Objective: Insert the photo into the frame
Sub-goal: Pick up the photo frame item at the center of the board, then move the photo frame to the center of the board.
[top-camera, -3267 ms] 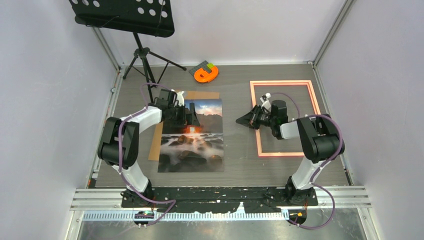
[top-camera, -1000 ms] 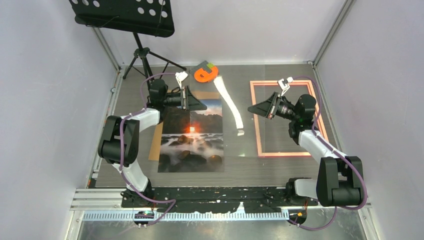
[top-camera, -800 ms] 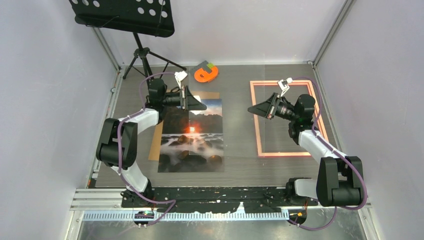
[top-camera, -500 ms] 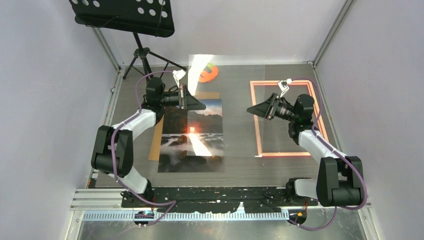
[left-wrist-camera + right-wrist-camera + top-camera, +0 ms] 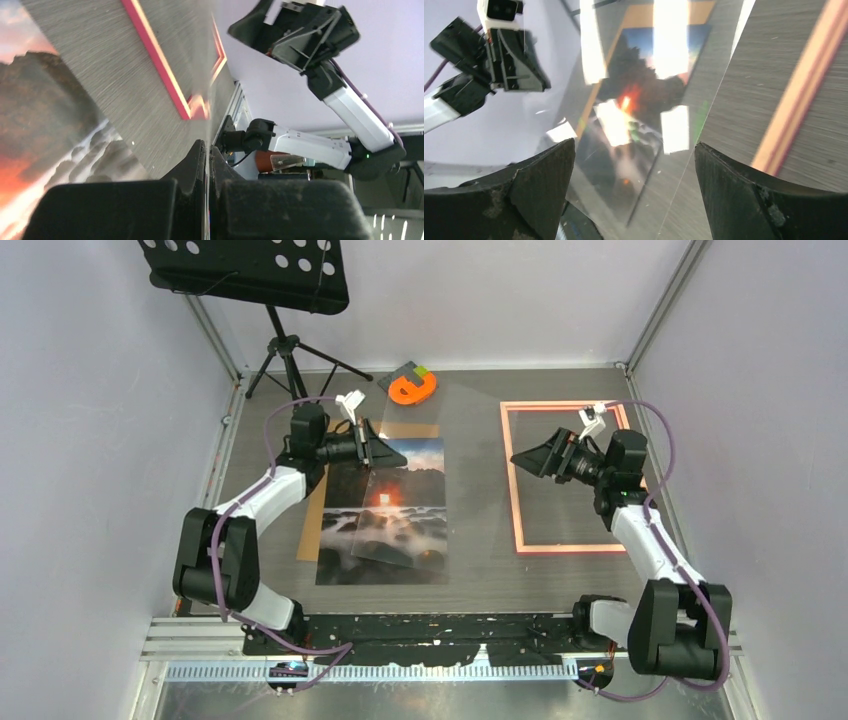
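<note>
The photo (image 5: 385, 530), a sunset seascape, lies flat at the left centre of the table, partly on a brown backing board (image 5: 312, 520). The salmon-bordered frame (image 5: 513, 480) lies flat to the right with nothing inside it. My left gripper (image 5: 398, 454) hovers over the photo's top edge, shut on the edge of a clear sheet (image 5: 445, 475) that slants in the air between the arms. The thin edge shows between my pressed fingers (image 5: 200, 165). My right gripper (image 5: 522, 457) stands open above the frame's left side, and the sheet (image 5: 624, 150) is apart from its fingers.
An orange tape-like object (image 5: 412, 390) lies at the back centre. A black music stand (image 5: 250, 275) rises in the back left corner. Grey walls enclose the table on three sides. The frame's border (image 5: 804, 85) runs under my right gripper.
My right gripper has opened, let go of the clear sheet and drawn back to the right. My left gripper has shut on the sheet and holds it alone, raised higher.
</note>
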Robot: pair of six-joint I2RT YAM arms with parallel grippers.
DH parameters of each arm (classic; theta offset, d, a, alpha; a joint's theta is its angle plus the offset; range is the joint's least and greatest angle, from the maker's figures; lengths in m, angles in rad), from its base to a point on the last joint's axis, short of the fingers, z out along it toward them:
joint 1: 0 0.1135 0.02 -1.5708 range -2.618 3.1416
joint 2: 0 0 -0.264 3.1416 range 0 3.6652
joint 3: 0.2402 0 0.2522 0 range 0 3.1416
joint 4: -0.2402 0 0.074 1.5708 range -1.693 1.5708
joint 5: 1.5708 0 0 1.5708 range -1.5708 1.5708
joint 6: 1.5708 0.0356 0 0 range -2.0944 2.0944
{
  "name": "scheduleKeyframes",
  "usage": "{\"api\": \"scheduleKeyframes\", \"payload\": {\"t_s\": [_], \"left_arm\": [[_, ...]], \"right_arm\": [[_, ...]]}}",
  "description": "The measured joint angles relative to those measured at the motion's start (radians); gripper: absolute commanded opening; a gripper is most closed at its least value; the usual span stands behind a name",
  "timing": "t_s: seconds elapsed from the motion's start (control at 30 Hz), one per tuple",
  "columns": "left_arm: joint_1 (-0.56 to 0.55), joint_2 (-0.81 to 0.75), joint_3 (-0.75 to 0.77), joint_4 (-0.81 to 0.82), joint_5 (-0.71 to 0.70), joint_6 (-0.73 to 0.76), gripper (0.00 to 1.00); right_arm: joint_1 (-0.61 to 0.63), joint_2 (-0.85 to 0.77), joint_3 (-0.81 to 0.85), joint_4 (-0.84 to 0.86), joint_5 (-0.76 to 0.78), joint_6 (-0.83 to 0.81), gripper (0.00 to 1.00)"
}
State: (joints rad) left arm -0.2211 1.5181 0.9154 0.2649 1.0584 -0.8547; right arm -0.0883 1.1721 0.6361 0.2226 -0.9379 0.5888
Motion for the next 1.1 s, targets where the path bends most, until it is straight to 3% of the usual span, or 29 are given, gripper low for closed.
{"api": "scheduleKeyframes", "payload": {"t_s": [0.13, 0.37, 0.6, 0.8, 1.1], "left_arm": [[0.018, -0.011, -0.039, -0.064, -0.061, 0.003, 0.0], [0.09, -0.044, -0.116, -0.129, -0.121, -0.002, 0.0], [0.129, -0.095, -0.126, -0.132, -0.122, -0.006, 0.0], [0.156, -0.129, -0.126, -0.128, -0.098, -0.017, 0.0], [0.199, -0.166, -0.126, -0.118, -0.067, -0.055, 0.0]], "right_arm": [[-0.021, -0.081, 0.015, -0.146, 0.124, -0.135, 1.0], [0.023, -0.095, 0.038, -0.322, 0.356, -0.312, 0.91], [0.196, 0.047, 0.095, -0.404, 0.577, -0.423, 0.87], [0.241, 0.214, 0.139, -0.428, 0.688, -0.46, 0.83], [0.277, 0.322, 0.143, -0.439, 0.734, -0.47, 0.65]]}}
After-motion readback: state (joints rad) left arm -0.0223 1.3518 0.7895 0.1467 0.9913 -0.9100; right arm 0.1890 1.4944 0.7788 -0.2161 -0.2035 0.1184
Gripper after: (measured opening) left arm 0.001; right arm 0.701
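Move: The middle of the frame's left bar lies about 19 cm below the empty right hand, 2 cm ahead and 2 cm right; the photo's middle is roughly 25 cm left and 5 cm back, at table height. From the left hand, which holds the clear sheet, the photo is some 9 cm back, 4 cm left and 21 cm down; the frame's left bar is about 22 cm right and 2 cm back. Right hand sinks 16 cm, narrowing fingers tipping towards the frame's left bar; left carries sheet 7 cm left. ##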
